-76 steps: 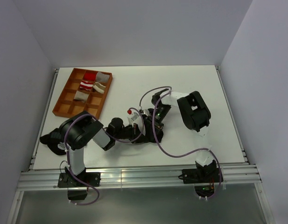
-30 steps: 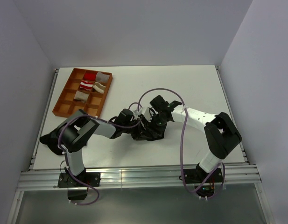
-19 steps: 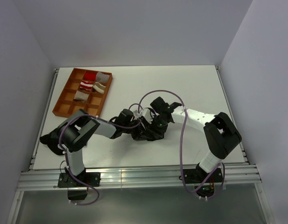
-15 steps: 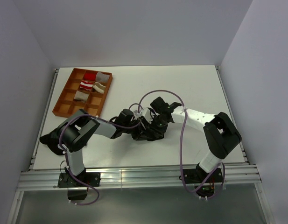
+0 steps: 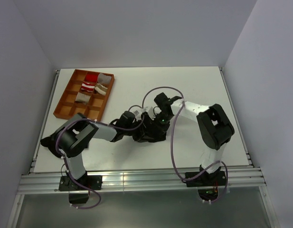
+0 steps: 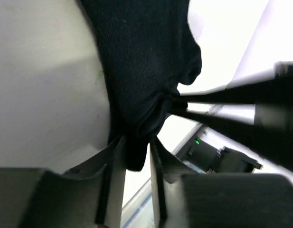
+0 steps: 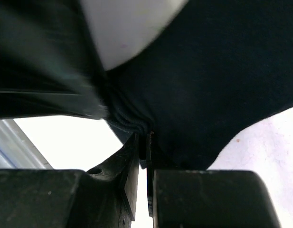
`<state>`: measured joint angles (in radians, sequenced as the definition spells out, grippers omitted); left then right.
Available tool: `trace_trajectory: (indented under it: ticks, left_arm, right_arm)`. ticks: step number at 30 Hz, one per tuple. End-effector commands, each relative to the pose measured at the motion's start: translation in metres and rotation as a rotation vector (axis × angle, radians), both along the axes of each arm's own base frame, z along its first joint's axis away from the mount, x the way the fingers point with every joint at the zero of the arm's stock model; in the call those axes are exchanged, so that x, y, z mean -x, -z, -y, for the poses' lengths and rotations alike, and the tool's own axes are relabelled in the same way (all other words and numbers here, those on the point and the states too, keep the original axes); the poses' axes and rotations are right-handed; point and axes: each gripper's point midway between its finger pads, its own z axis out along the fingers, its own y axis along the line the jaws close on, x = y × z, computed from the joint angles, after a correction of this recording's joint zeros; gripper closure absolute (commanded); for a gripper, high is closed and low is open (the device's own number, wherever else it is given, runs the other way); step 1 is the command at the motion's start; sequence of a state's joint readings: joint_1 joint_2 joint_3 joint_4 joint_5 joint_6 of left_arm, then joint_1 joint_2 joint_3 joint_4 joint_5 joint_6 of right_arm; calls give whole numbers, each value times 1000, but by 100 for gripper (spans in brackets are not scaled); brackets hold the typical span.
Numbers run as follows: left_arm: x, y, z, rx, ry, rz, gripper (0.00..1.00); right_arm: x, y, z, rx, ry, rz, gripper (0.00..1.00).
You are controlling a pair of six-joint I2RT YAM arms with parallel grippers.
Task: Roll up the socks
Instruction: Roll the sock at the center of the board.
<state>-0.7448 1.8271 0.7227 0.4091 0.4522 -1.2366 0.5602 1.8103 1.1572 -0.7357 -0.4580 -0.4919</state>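
Observation:
A black sock (image 5: 147,135) lies bunched on the white table between my two grippers. In the left wrist view the sock (image 6: 141,61) hangs down, and its lower end sits between the left gripper (image 6: 136,140), whose jaws stand a little apart. The right gripper's fingers (image 6: 222,110) come in from the right and pinch a fold of it. In the right wrist view the right gripper (image 7: 142,137) is shut on a gathered edge of the sock (image 7: 222,71). From above, the left gripper (image 5: 139,129) and the right gripper (image 5: 158,126) nearly meet over it.
An orange compartment tray (image 5: 61,111) stands at the back left, holding several rolled fabric bundles (image 5: 91,78) in its far cells. Purple cables (image 5: 172,142) loop over the table near both arms. The metal rail (image 5: 137,179) runs along the near edge.
My right gripper has closed onto the black sock and its elbow has swung inward. The left gripper's jaws have parted slightly round the sock's end.

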Motion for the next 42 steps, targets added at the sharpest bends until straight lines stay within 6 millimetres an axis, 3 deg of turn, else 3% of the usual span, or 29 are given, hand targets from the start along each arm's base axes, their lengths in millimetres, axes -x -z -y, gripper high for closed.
trace_trajectory:
  ticks: [1,7,13,14,16,17,24,29,34,42]
  left_arm:
    - [-15,-20,-6,-46,-31,201,69]
    - [-31,-33,-17,-155,-94,468,60]
    - [-28,-36,-21,-216,-23,741,61]
    - [-30,-51,-14,-162,-30,813,61]
    - [-19,-52,-12,-142,20,889,61]
    - [-18,-65,-6,-89,24,950,62]
    - [-13,-80,11,-78,102,1078,59]
    - [-8,-66,19,-142,181,1099,57]
    - [0,-58,14,-140,217,1098,50]
    - [-1,-28,13,-214,273,1068,49]
  right_arm:
    - [15,8,15,33,52,-179,91]
    - [17,17,18,66,80,-297,91]
    - [8,20,16,79,94,-290,92]
    - [8,21,16,83,95,-294,92]
    - [7,23,17,91,97,-299,92]
    - [8,25,17,95,98,-302,92]
    - [5,31,20,113,102,-289,92]
    - [6,33,20,112,105,-296,92]
    - [7,34,20,111,100,-298,92]
    - [7,33,20,105,104,-293,92]
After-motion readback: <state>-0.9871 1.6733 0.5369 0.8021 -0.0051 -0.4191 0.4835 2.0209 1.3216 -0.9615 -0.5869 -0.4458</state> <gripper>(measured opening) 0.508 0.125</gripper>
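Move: The black sock's middle lies about 4 cm ahead of the left hand, 5 cm to its right and 2 cm below, its turned-over near edge still between the loosening fingers. The right fingertips are some 6 cm to the left hand's right, level and at its height. From the right hand, which still pinches that edge, the sock's middle is about 4 cm ahead, 1 cm left and 2 cm below. Left hand, opening wider, rises about 5 cm off the black sock, rolls 60 degrees, then dips; right keeps pinching. ##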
